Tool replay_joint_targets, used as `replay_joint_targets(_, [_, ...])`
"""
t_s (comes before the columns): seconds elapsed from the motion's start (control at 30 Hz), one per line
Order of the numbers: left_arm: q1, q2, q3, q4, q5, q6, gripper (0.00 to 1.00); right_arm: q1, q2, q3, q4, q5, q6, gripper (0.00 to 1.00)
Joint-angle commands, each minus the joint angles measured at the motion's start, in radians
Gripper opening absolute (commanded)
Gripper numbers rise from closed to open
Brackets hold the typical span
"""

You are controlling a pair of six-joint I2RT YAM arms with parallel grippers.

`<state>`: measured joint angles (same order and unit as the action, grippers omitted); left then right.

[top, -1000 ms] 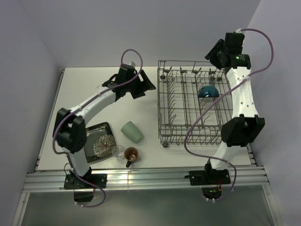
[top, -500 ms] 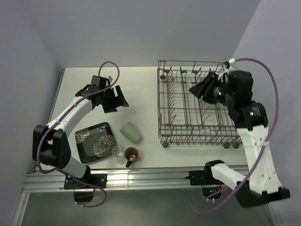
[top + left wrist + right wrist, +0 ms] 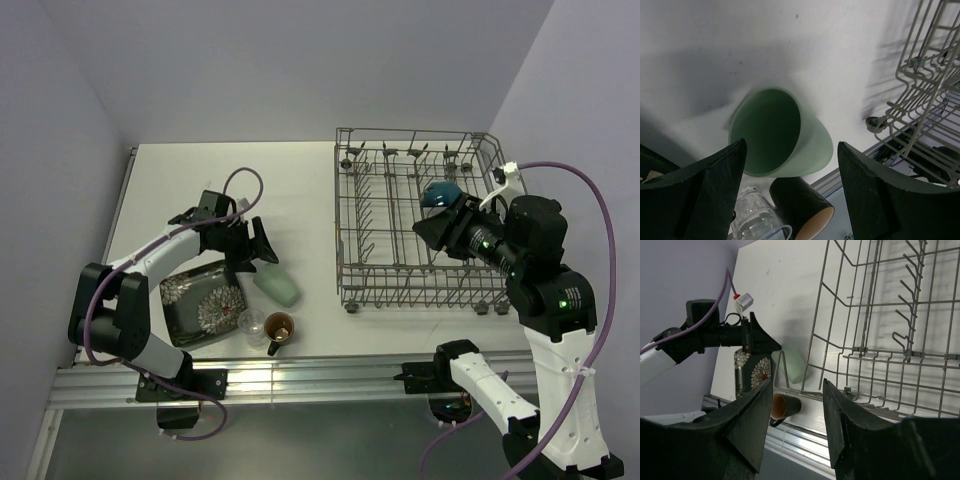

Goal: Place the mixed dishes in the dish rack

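The pale green cup (image 3: pixel 281 288) lies on its side left of the dish rack (image 3: pixel 362 222), its mouth (image 3: pixel 769 131) facing my left gripper (image 3: pixel 262 252). That gripper is open, its fingers (image 3: pixel 710 192) on either side of the cup and short of touching it. The brown mug (image 3: pixel 278 328) and the clear glass (image 3: pixel 250 322) lie just in front of the cup. Left of them is the floral plate (image 3: pixel 200 300). The dark bowl (image 3: pixel 440 192) rests in the rack's back right part. My right gripper (image 3: pixel 425 228) hangs open over the rack, holding nothing.
The rack's wire wall and a wheel (image 3: pixel 875 122) stand close to the right of the cup. The table's front rail (image 3: pixel 300 375) runs just in front of the mug. In the right wrist view, the cup (image 3: pixel 799 365), mug (image 3: pixel 785 406) and plate (image 3: pixel 752 372) show beyond the rack's wires.
My left gripper swung from the far side of the table down to the green cup. The right arm came from the rack's back corner to over its right part, so the bowl shows again.
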<state>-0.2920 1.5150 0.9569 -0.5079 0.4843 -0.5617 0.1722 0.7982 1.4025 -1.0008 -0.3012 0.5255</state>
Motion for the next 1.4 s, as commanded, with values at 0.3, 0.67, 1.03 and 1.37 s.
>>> replay_joint_targets(0.3, [-0.019, -0.001, -0.063, 0.161, 0.18, 0.011, 0.67, 0.0, 0.002, 0.009, 0.008, -0.015, -0.038, 0.52])
replay_joint_targets(0.67, [-0.067, 0.08, -0.015, 0.103, 0.16, 0.025, 0.26, 0.015, 0.012, 0.015, 0.01, 0.008, -0.051, 0.52])
replay_joint_targets(1.03, [-0.084, 0.096, -0.034, 0.181, 0.228, -0.053, 0.0, 0.026, 0.013, 0.027, 0.004, 0.039, -0.067, 0.52])
replay_joint_targets(1.37, [-0.177, -0.108, 0.16, 0.003, -0.26, -0.032, 0.0, 0.029, -0.01, -0.01, 0.002, 0.051, -0.068, 0.52])
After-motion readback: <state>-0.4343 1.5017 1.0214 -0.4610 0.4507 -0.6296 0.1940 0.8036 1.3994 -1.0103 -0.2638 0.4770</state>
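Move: The green cup lies on its side with its mouth towards my open left hand, its middle about 6 cm back, 4 cm to the right and 4 cm lower. The brown mug stands some 11 cm nearer me than the cup and level with it sideways. The glass cup is about 16 cm back and 2 cm left of my left hand. From my idle right hand, the green cup lies about 30 cm left, 3 cm ahead and 32 cm down. I ease my left hand about 5 cm to the right and a couple of centimetres back over the green cup's mouth, tilting it some 15 degrees, and close the fingers to pinch the rim on its right side. Keeping that pinch, I undo most of the tilt and draw up about 4 cm and a little forward. ##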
